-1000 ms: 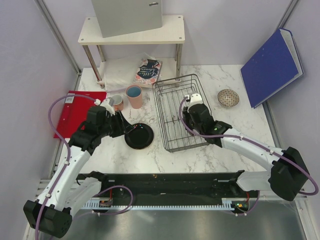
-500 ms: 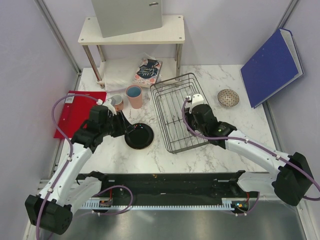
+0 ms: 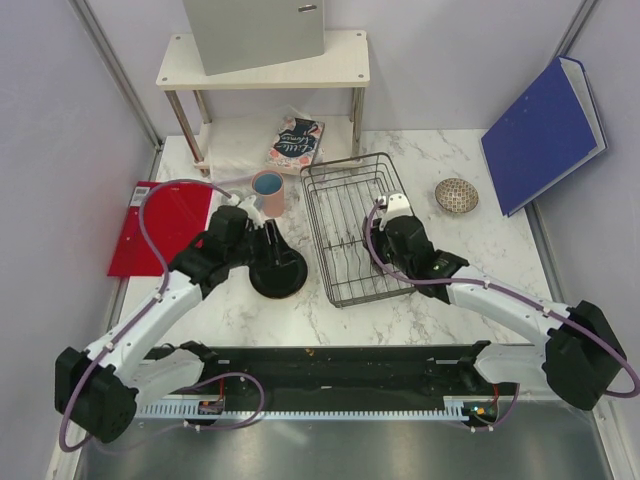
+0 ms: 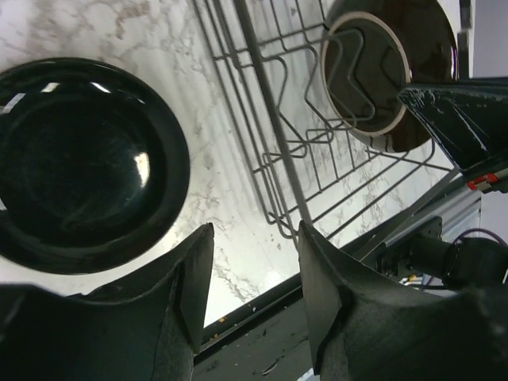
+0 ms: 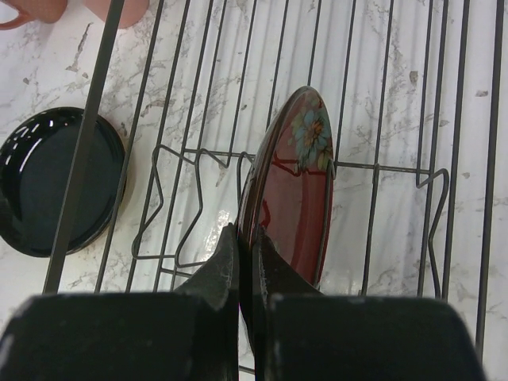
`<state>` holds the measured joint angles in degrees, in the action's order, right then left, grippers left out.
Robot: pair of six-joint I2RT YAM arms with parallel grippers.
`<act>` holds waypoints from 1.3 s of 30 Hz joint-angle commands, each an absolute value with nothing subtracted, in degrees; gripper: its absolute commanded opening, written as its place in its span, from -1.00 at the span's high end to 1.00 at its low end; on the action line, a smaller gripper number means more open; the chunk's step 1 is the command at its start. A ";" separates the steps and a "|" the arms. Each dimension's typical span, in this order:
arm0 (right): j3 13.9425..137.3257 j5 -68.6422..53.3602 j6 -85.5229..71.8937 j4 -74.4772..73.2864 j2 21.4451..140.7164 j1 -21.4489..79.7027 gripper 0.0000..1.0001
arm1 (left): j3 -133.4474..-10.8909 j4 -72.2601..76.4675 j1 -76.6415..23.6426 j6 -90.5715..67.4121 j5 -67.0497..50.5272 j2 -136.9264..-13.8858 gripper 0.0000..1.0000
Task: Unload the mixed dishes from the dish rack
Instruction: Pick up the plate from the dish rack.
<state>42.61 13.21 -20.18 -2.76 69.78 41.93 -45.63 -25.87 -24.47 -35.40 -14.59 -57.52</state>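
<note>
The dark wire dish rack (image 3: 345,200) stands mid-table. A red floral plate (image 5: 300,178) stands on edge in the rack (image 5: 381,95). My right gripper (image 5: 251,236) is shut on the plate's near rim; in the top view it (image 3: 384,222) sits inside the rack. A black plate (image 3: 283,277) lies on the table left of the rack. My left gripper (image 3: 270,243) is open and empty above the black plate's right part (image 4: 79,167), jaws (image 4: 254,232) pointing towards the rack (image 4: 266,135). A tall pink cup (image 3: 267,191) stands behind it. The speckled bowl (image 3: 456,195) sits right of the rack. The small mug is hidden in the top view, but its edge shows in the right wrist view.
A red folder (image 3: 160,225) lies at the left. A blue binder (image 3: 545,135) leans at the back right. A white two-tier shelf (image 3: 265,65) holds a grey box, with a patterned book (image 3: 297,143) underneath. A black rail (image 3: 330,365) runs along the near edge.
My left arm has swung right, from left of the black plate to over it, towards the rack. The rack has shifted a little with my right gripper in it.
</note>
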 commanded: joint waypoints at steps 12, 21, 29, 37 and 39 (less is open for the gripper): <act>39.46 7.38 -19.78 -0.44 70.93 42.63 1.00 | -53.70 -18.28 -36.47 -39.29 -3.52 -75.14 -0.08; 38.32 6.51 -20.30 -0.44 69.17 42.71 1.00 | -56.95 -18.10 -37.53 -35.87 -1.67 -82.96 0.89; 37.62 5.63 -20.57 -0.62 67.85 42.71 1.00 | -64.94 -23.89 -40.51 -32.26 3.59 -89.29 0.97; 38.93 5.19 -20.30 -2.10 64.17 42.71 1.00 | -68.20 -27.42 -41.22 -32.61 5.89 -92.37 0.96; 40.59 4.22 -20.30 -3.16 63.02 42.71 1.00 | -68.20 -27.51 -41.22 -32.78 6.06 -92.37 0.96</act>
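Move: The left hand is above the near side of the dish rack. The rack's left rim lies about 7 cm to its right, 3 cm ahead and 6 cm lower; the black plate on the counter is roughly 5 cm ahead, 4 cm left and 17 cm down. The upright plate in the rack is about 18 cm right, 5 cm ahead and 9 cm below. The right hand already pinches that plate's upper edge, its middle about 5 cm down and 2 cm ahead, 1 cm left; the left rim is some 12 cm to that hand's left, level with it fore and aft and slightly lower. Rightward and down, then easing forward, the left hand travels about 8 cm right and 6 cm down to the rack's left rim, closes its half-open fingers on the wire and, holding it, pushes a little farther right and forward while rolling some 20 degrees in all, left side up. The right hand keeps its pinch on the upright plate, shifting barely over 1 cm left and back. ##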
